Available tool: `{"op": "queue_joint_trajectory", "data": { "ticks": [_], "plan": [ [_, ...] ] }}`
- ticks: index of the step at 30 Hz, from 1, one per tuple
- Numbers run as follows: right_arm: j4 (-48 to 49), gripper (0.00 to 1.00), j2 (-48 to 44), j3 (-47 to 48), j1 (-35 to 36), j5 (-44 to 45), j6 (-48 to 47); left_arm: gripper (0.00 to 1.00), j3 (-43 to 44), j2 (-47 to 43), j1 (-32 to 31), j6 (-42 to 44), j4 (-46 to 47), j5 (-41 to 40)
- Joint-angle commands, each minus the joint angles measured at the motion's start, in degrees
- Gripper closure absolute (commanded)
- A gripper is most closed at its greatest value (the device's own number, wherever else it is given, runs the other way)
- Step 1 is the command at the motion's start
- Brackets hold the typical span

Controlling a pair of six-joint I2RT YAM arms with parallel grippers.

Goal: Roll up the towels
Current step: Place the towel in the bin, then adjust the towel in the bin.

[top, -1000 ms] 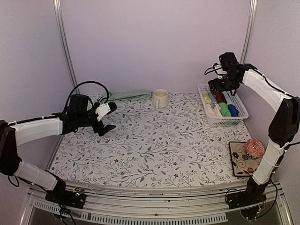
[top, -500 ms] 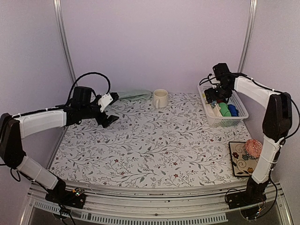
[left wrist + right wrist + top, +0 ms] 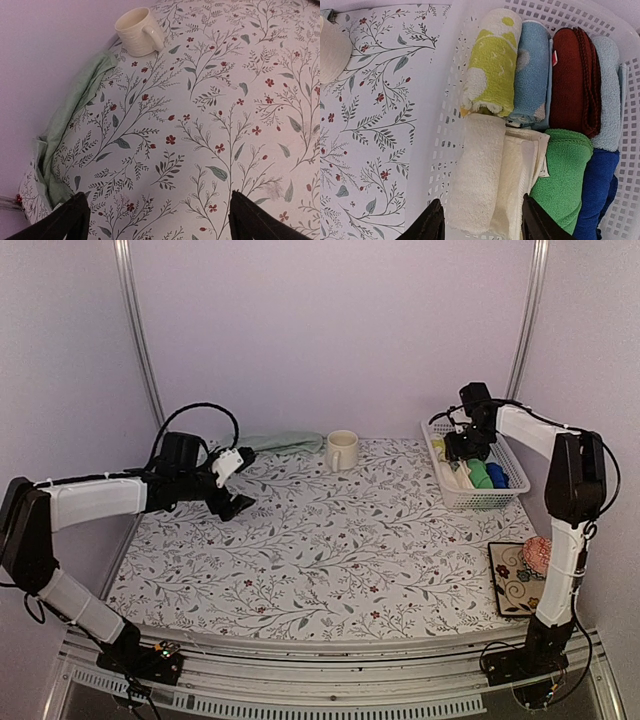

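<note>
The pale sage green towel (image 3: 285,443) lies crumpled along the back wall, left of the mug; in the left wrist view the towel (image 3: 75,100) runs down the left side. My left gripper (image 3: 238,483) hovers just in front of it, open and empty (image 3: 157,215). A cream towel (image 3: 477,170) lies rolled in the white basket (image 3: 440,125), with a folded cream cloth (image 3: 520,175) beside it. My right gripper (image 3: 482,220) reaches down into the basket (image 3: 480,498), its jaws partly closed and straddling both cream pieces, fingertips at their outer edges.
A cream mug (image 3: 342,450) stands at the back centre. The basket also holds rolled yellow-green (image 3: 490,55), light blue, dark red, green (image 3: 560,175) and blue cloths. A patterned mat (image 3: 515,585) with a pink object (image 3: 543,555) lies at the front right.
My right gripper has dropped into the basket and its jaws have narrowed around the cream towels. The left gripper has moved right and towards the green towel, still open.
</note>
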Motion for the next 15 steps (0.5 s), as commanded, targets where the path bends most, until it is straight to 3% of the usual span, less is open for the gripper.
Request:
{"op": "queue_joint_trajectory", "data": {
  "ticks": [1, 15],
  "plan": [
    [-2.1, 0.47, 3.1, 1.6, 0.0, -2.6, -0.3, 0.03, -0.8, 1.2, 0.1, -0.4, 1.3, 1.3],
    [-6.6, 0.47, 9.4, 4.2, 0.0, 0.3, -1.0, 0.03, -1.7, 1.9, -0.1, -0.4, 2.4, 1.4]
  ]
}}
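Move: The cream towel roll at the bin's left side lies about 10 cm below my right hand, some 3 cm ahead and 1 cm left. The folded cream towel is 4 cm to the right of the roll, the green roll about 8 cm to its right; the yellow-green roll is roughly 9 cm beyond it, on much the same line. From my left hand the cream roll lies about 57 cm right, 17 cm ahead and 12 cm lower. With the fingers kept about half open, I lower my right hand nearly straight down into the bin towards the near part of the cream towel roll, some 7 cm and still sinking at the end. As it goes I tip the fingers about 10 degrees nearer to vertical; no contact with the roll can be made out yet. ##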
